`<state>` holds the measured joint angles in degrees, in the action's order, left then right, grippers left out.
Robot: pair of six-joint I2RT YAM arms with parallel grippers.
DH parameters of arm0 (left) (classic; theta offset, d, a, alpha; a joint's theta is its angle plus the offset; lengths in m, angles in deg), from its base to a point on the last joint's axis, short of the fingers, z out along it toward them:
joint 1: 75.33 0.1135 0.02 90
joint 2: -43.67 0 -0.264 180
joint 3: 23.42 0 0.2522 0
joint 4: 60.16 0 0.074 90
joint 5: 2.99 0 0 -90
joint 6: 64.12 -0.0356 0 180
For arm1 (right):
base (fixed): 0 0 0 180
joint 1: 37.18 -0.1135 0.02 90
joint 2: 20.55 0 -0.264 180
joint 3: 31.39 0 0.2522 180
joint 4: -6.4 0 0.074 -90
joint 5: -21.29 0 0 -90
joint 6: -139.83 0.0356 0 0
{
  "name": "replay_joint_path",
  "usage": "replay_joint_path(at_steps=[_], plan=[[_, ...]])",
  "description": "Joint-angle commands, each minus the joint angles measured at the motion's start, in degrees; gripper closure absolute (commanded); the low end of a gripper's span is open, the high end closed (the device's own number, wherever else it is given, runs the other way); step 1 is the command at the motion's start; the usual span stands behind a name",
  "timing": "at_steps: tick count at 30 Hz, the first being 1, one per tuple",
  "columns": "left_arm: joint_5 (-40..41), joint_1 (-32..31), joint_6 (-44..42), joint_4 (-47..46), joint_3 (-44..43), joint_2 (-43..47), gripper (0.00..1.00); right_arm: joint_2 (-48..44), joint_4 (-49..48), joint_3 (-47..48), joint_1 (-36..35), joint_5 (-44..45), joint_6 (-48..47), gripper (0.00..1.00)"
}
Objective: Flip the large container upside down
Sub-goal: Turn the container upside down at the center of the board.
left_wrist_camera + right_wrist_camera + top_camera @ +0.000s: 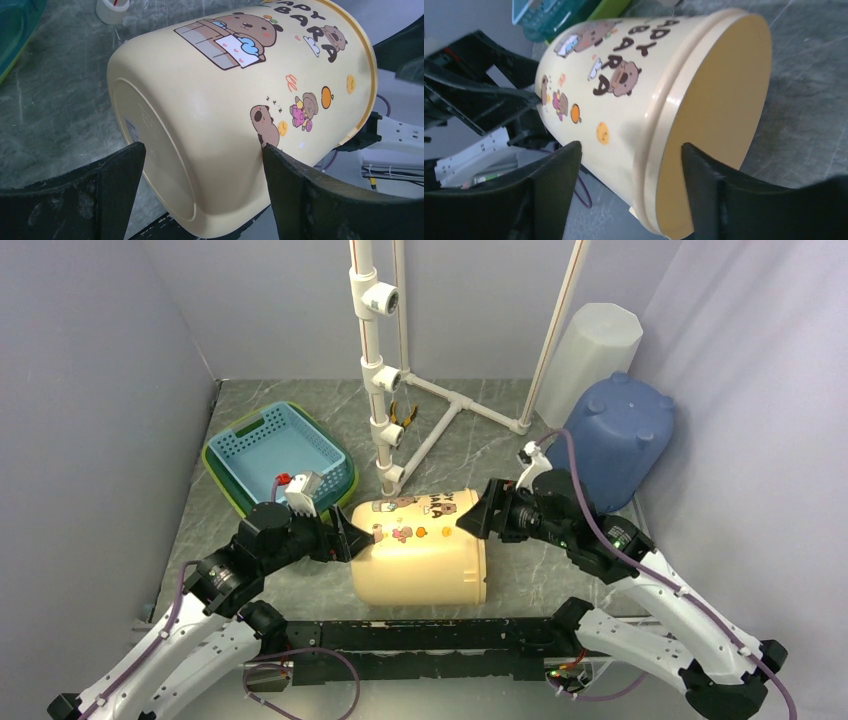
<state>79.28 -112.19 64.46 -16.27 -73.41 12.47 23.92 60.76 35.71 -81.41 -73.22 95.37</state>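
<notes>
The large container (420, 550) is a cream plastic bucket with cartoon capybara stickers. It lies on its side near the table's front edge, base to the left and open mouth to the right. My left gripper (355, 537) is open at the base end; in the left wrist view (202, 147) its jaws straddle the lower corner of the base (150, 150), and one fingertip (272, 155) touches the side wall. My right gripper (480, 512) is open at the mouth. In the right wrist view (630, 145) the rim (664, 150) runs between the fingers, with a gap on each side.
A blue basket (280, 450) on a green tray sits at the back left. A white pipe frame (380, 390) stands behind the bucket. An overturned blue bin (620, 435) and a tall white bin (590, 360) are at the back right. A black rail (420, 635) runs along the near edge.
</notes>
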Motion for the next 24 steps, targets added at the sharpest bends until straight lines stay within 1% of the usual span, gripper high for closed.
replay_joint_path(at_steps=[1,2,4,5,9,10,12,13,15,17,19,24], plan=[[1.2,-0.1,-2.2,3.9,1.8,-0.9,0.09,2.7,3.9,5.8,-0.1,7.9,-2.7,0.34],[1.1,-0.1,-2.3,3.8,1.8,-1.1,0.09,3.5,4.5,6.2,-0.1,7.9,-2.7,0.44],[1.0,-0.1,-2.4,3.7,1.8,-1.4,0.09,4.5,4.8,6.2,-0.1,7.2,-2.8,0.54],[1.0,-0.1,-2.4,3.6,1.8,-1.5,0.09,4.8,4.9,5.8,-0.1,6.7,-2.9,0.57],[0.7,-0.1,-2.6,3.5,1.7,-1.5,0.09,4.6,4.8,3.9,-0.1,7.0,-2.8,0.57],[0.7,-0.1,-2.6,3.5,1.6,-1.5,0.10,4.4,4.8,3.6,-0.1,7.3,-2.8,0.59],[0.7,-0.1,-2.6,3.7,1.4,-1.5,0.10,4.1,5.6,3.4,0.0,9.2,-2.3,0.69],[0.6,-0.1,-2.6,3.7,1.3,-1.4,0.10,3.9,6.2,3.4,0.1,10.4,-1.9,0.72],[0.3,-0.1,-2.8,3.5,0.8,-1.0,0.10,2.9,6.1,2.0,0.8,10.1,-1.8,0.82],[-1.1,-0.1,-3.2,2.7,0.2,-0.7,0.10,1.3,3.7,-0.9,2.9,6.0,-1.8,0.92],[-2.3,-0.1,-3.9,1.8,-0.4,-0.9,0.09,-0.2,1.7,-4.6,6.2,1.1,-1.8,0.97],[-4.5,-0.1,-5.4,0.5,-2.7,-2.0,0.08,-6.2,-4.6,-13.4,17.0,-14.2,-2.7,0.99]])
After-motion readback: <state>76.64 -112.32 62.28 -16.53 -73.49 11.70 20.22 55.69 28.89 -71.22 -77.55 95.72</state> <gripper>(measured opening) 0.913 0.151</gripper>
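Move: The rim edge I want with my right hand stands about 2 cm ahead of it and 2 cm below, between the open fingers. The container lies on its side, its middle some 11 cm left, 4 cm back and 10 cm below that hand; the blue container is roughly 29 cm right and 18 cm ahead. From my left hand, at its base end, the container's middle is about 12 cm right, 2 cm ahead, 6 cm below. I close my right fingers from wide open until they pinch the container's rim, one inside the mouth and one outside, while that hand goes forward about 2 cm, lifts briefly, then sinks and draws right some 2 cm, turning slightly clockwise. My left hand stays nearly in place, open, one finger still against the wall near the base. ##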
